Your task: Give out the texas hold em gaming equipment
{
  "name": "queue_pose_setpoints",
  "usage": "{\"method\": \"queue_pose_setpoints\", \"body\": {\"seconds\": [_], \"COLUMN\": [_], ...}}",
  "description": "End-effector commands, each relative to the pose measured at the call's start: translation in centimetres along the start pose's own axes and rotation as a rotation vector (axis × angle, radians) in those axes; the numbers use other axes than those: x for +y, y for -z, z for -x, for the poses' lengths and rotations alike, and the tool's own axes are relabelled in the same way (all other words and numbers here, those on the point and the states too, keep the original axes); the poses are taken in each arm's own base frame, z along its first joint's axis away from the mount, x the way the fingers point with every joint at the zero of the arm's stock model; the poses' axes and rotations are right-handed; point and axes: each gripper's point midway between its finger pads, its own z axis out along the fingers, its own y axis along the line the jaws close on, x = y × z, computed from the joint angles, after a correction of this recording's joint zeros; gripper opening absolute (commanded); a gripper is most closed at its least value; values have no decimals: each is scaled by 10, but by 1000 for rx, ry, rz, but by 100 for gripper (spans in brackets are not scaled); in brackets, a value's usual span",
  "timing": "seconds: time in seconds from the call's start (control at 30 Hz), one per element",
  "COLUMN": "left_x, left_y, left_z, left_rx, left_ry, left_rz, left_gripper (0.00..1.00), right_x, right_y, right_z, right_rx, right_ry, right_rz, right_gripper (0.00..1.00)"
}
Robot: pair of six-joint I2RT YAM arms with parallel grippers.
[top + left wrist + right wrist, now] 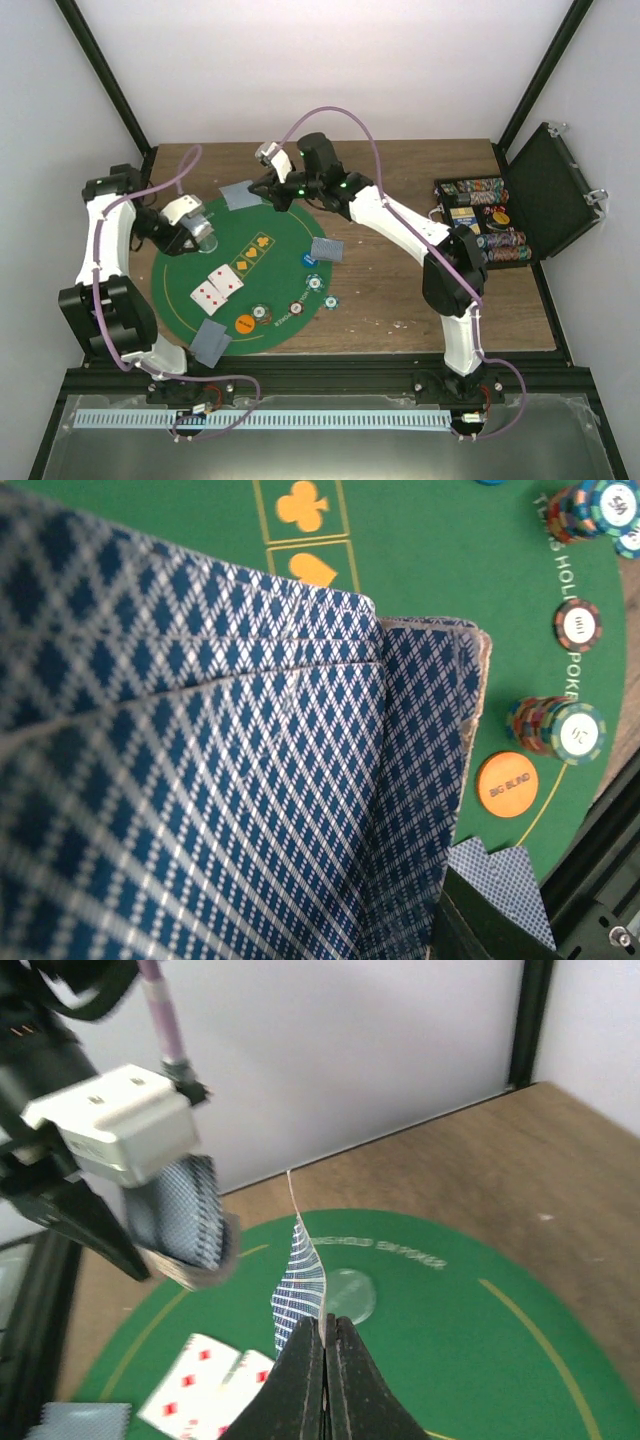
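My left gripper (pixel 192 234) hovers over the left edge of the green mat (pixel 280 235), shut on a fanned deck of blue-backed cards (pixel 230 780) that fills the left wrist view and hides its fingers. My right gripper (pixel 326 1322) is shut on one blue-backed card (pixel 300 1275), held on edge above the mat's far side, right of the deck (pixel 185 1225). Two face-up red-pip cards (pixel 218 285) lie on the mat. Face-down pairs lie at the right (pixel 327 249) and at the near left edge (pixel 211 342). An orange chip (pixel 244 323) and several chip stacks (pixel 297 308) sit along the near arc.
The open black case (pixel 550 190) with rows of chips (pixel 480 225) stands at the table's right end. A clear round button (pixel 345 1295) lies on the mat beside the held deck. White walls and black frame posts close in the back and sides.
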Motion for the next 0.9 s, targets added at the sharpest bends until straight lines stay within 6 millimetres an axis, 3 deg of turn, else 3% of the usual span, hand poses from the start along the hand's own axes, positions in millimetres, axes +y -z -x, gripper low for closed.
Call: {"method": "queue_pose_setpoints", "body": {"seconds": [0.0, 0.2, 0.37, 0.47, 0.63, 0.87], "left_x": [15, 26, 29, 28, 29, 30], "left_y": [6, 16, 19, 20, 19, 20], "left_z": [-11, -24, -27, -27, -25, -23], "left_rx": [-26, -46, -46, -51, -61, -64], "left_ry": [30, 78, 87, 86, 90, 95], "left_rz": [25, 54, 62, 61, 53, 47], "left_gripper": [40, 40, 40, 40, 40, 40], "right_x": [-20, -16, -19, -9, 6, 18], "right_y": [-21, -73, -103, -117, -121, -117], "right_z": [-7, -63, -111, -147, -194, -220], "right_rx": [42, 173, 279, 369, 460, 512], "right_ry": [258, 610, 789, 881, 978, 1010], "right_rz": [-171, -231, -254, -215, -179, -117], "right_gripper": [1, 1, 1, 1, 1, 1]}}
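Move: The right hand already pinches a card by its edge; the bare third board slot lies about 28 cm below it, some 5 cm back and 6 cm left. At the same table height, the second face-up card lies about 10 cm back and 10 cm left of this hand, the first about 15 cm back and 14 cm left, and the clear disc about 2 cm ahead and 16 cm left. From the left hand, holding the deck, the slot is some 12 cm right, 2 cm ahead and 18 cm below. The right hand, fingers kept shut on the card, swings slightly forward and then sweeps down about 24 cm, ending some 6 cm farther left and 5 cm back, close over the third slot beside the second face-up card, while the wrist turns roughly 60 degrees so that the fingers go from pointing left to slanting steeply down-left. Meanwhile the left hand keeps hold of the deck and draws about 5 cm to the left, away from the slot, then stays there. ##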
